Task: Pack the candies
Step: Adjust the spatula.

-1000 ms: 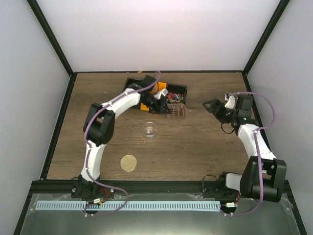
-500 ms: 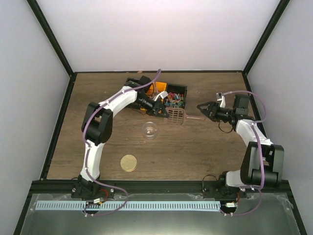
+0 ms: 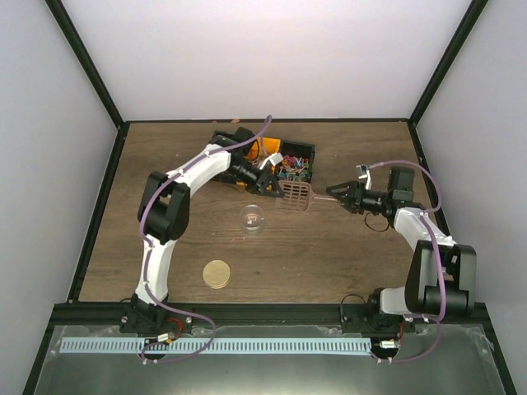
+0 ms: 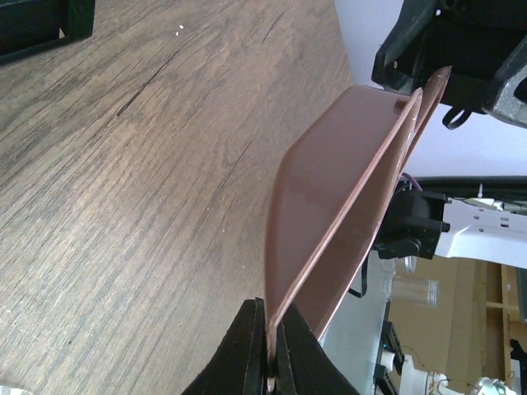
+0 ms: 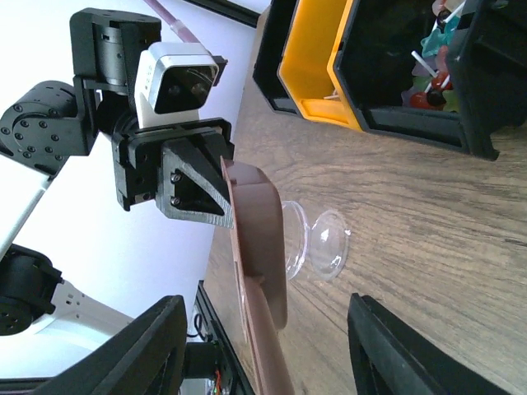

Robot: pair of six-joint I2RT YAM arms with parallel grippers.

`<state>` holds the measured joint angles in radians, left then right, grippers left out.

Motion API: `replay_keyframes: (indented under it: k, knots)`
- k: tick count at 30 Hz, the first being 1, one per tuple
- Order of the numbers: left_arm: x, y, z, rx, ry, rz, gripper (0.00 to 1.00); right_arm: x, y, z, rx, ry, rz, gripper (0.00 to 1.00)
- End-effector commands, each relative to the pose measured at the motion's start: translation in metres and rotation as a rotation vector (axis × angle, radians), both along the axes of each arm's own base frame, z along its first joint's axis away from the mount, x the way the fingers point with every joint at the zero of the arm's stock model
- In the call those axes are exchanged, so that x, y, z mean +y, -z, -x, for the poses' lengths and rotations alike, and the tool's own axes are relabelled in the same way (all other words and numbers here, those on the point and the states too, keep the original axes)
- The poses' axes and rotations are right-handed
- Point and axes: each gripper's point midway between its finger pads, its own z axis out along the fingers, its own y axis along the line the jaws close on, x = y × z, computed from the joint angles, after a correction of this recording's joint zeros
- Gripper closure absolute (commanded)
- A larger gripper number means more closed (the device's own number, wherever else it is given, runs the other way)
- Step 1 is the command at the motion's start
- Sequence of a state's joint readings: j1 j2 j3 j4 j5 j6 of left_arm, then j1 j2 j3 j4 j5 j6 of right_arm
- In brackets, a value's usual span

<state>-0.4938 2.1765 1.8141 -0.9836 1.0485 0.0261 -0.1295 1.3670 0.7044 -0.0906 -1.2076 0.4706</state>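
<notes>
The candies are a heap of small mixed-colour sweets in a black bin; they also show in the right wrist view. My left gripper is shut on the rim of a brown scoop, pinching its thin edge. The scoop hangs well above the table with its handle pointing right. My right gripper is open, and its fingers straddle the scoop handle without touching it.
A clear round container stands on the table just in front of the scoop, seen too from the right wrist. A yellow bin sits beside the black one. A tan disc lid lies near the front.
My right gripper has swung left to the scoop handle and its jaws have narrowed. My left gripper turned the scoop a little, handle toward the right arm.
</notes>
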Motion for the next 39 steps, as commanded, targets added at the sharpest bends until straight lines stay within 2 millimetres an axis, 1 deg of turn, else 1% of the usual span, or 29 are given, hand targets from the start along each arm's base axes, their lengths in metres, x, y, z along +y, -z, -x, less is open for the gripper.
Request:
replay_keyframes:
  k: [1, 3, 7, 14, 19, 20, 22, 23, 24, 25, 26, 27, 28, 29, 30, 31, 32, 33, 34, 36, 37, 38, 39]
  knots:
    - [-0.001, -0.004, -0.008, -0.028, 0.010, 0.030, 0.96, 0.005, -0.009, 0.012, -0.039, -0.034, -0.009, 0.48]
    - [0.001, -0.005, -0.009, -0.030, 0.007, 0.030, 0.96, 0.005, -0.010, 0.013, -0.038, -0.033, -0.008, 0.53]
    - [0.003, 0.001, -0.012, -0.041, -0.002, 0.001, 0.96, 0.005, -0.010, 0.016, -0.035, -0.036, -0.011, 0.68]
    - [0.002, 0.004, -0.015, -0.035, -0.019, -0.010, 0.96, 0.007, -0.008, 0.018, -0.032, -0.041, -0.014, 0.81]
    - [0.001, 0.007, -0.018, -0.034, -0.041, -0.018, 0.96, 0.008, -0.007, 0.019, -0.026, -0.040, -0.019, 0.97]
    - [0.001, 0.008, -0.020, -0.032, -0.048, -0.020, 0.96, 0.008, -0.006, 0.019, -0.024, -0.039, -0.019, 0.99]
    - [0.000, 0.008, -0.021, -0.025, -0.056, -0.014, 0.96, 0.007, -0.008, 0.019, -0.024, -0.037, -0.022, 0.99]
    - [-0.001, 0.009, -0.021, -0.019, -0.063, -0.015, 0.94, 0.007, -0.008, 0.018, -0.023, -0.033, -0.021, 0.99]
    - [-0.001, 0.009, -0.022, -0.019, -0.068, -0.017, 0.85, 0.007, -0.009, 0.017, -0.019, -0.029, -0.022, 0.99]
    - [0.000, 0.009, -0.025, -0.027, -0.079, -0.023, 0.72, 0.006, -0.010, 0.016, -0.019, -0.022, -0.021, 0.99]
    - [0.000, 0.009, -0.028, -0.037, -0.096, -0.031, 0.65, 0.005, -0.011, 0.013, -0.019, -0.009, -0.016, 0.99]
    - [0.001, 0.008, -0.033, -0.055, -0.120, -0.028, 0.61, 0.003, -0.013, 0.009, -0.023, 0.016, -0.007, 0.99]
    - [0.002, 0.004, -0.038, -0.072, -0.152, -0.022, 0.50, 0.001, -0.015, 0.005, -0.024, 0.039, -0.003, 0.99]
    - [0.004, 0.001, -0.047, -0.090, -0.205, -0.017, 0.43, -0.001, -0.018, 0.001, -0.024, 0.070, 0.001, 0.99]
    - [0.006, -0.002, -0.056, -0.110, -0.270, -0.018, 0.38, -0.003, -0.020, -0.003, -0.018, 0.097, -0.001, 0.99]
    - [0.006, -0.009, -0.064, -0.126, -0.338, -0.005, 0.31, -0.006, -0.023, -0.008, -0.015, 0.129, 0.000, 0.99]
    - [0.006, -0.014, -0.069, -0.127, -0.397, 0.012, 0.25, -0.009, -0.027, -0.012, -0.020, 0.158, -0.004, 0.99]
    - [0.005, -0.024, -0.073, -0.139, -0.450, 0.046, 0.22, -0.011, -0.030, -0.015, -0.019, 0.185, -0.011, 0.99]
    - [0.004, -0.030, -0.075, -0.119, -0.518, 0.073, 0.18, -0.014, -0.031, -0.018, -0.015, 0.217, -0.014, 0.99]
    - [0.002, -0.048, -0.077, -0.121, -0.629, 0.151, 0.17, -0.019, -0.035, -0.023, -0.016, 0.273, -0.024, 0.99]
    - [0.003, -0.053, -0.077, -0.112, -0.698, 0.183, 0.17, -0.021, -0.037, -0.024, -0.025, 0.300, -0.028, 0.99]
    - [0.001, -0.066, -0.074, -0.107, -0.736, 0.242, 0.17, -0.023, -0.040, -0.025, -0.030, 0.318, -0.037, 0.99]
    - [-0.002, -0.073, -0.070, -0.089, -0.766, 0.293, 0.17, -0.023, -0.042, -0.025, -0.039, 0.325, -0.046, 0.99]
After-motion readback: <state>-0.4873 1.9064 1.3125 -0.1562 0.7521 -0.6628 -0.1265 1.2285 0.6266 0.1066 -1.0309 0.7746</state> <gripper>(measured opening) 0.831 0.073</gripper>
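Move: My left hand still pinches the rim at the free end of the spatula's head; the handle lies some 14 cm to its right, about 1 cm back and slightly higher. For my right hand that handle is already between the open fingers, about 1 cm back and 1 cm left, level, with the spatula head roughly 11 cm left. From the right hand, the right black tray stands about 12 cm ahead, 10 left and 15 below; the glass jar is some 22 cm left and 3 back, also 15 below. I ease my right hand back about 1 cm and shut its fingers on the spatula's handle while my left hand keeps hold of the head, almost still. Then my left fingers open wide and let go of the rim, the hand going about 4 cm forward with a dip and rise as it turns some 30 degrees counter-clockwise; meanwhile my right hand carries the spatula forward, up and slightly right, turning clockwise about 10 degrees. ##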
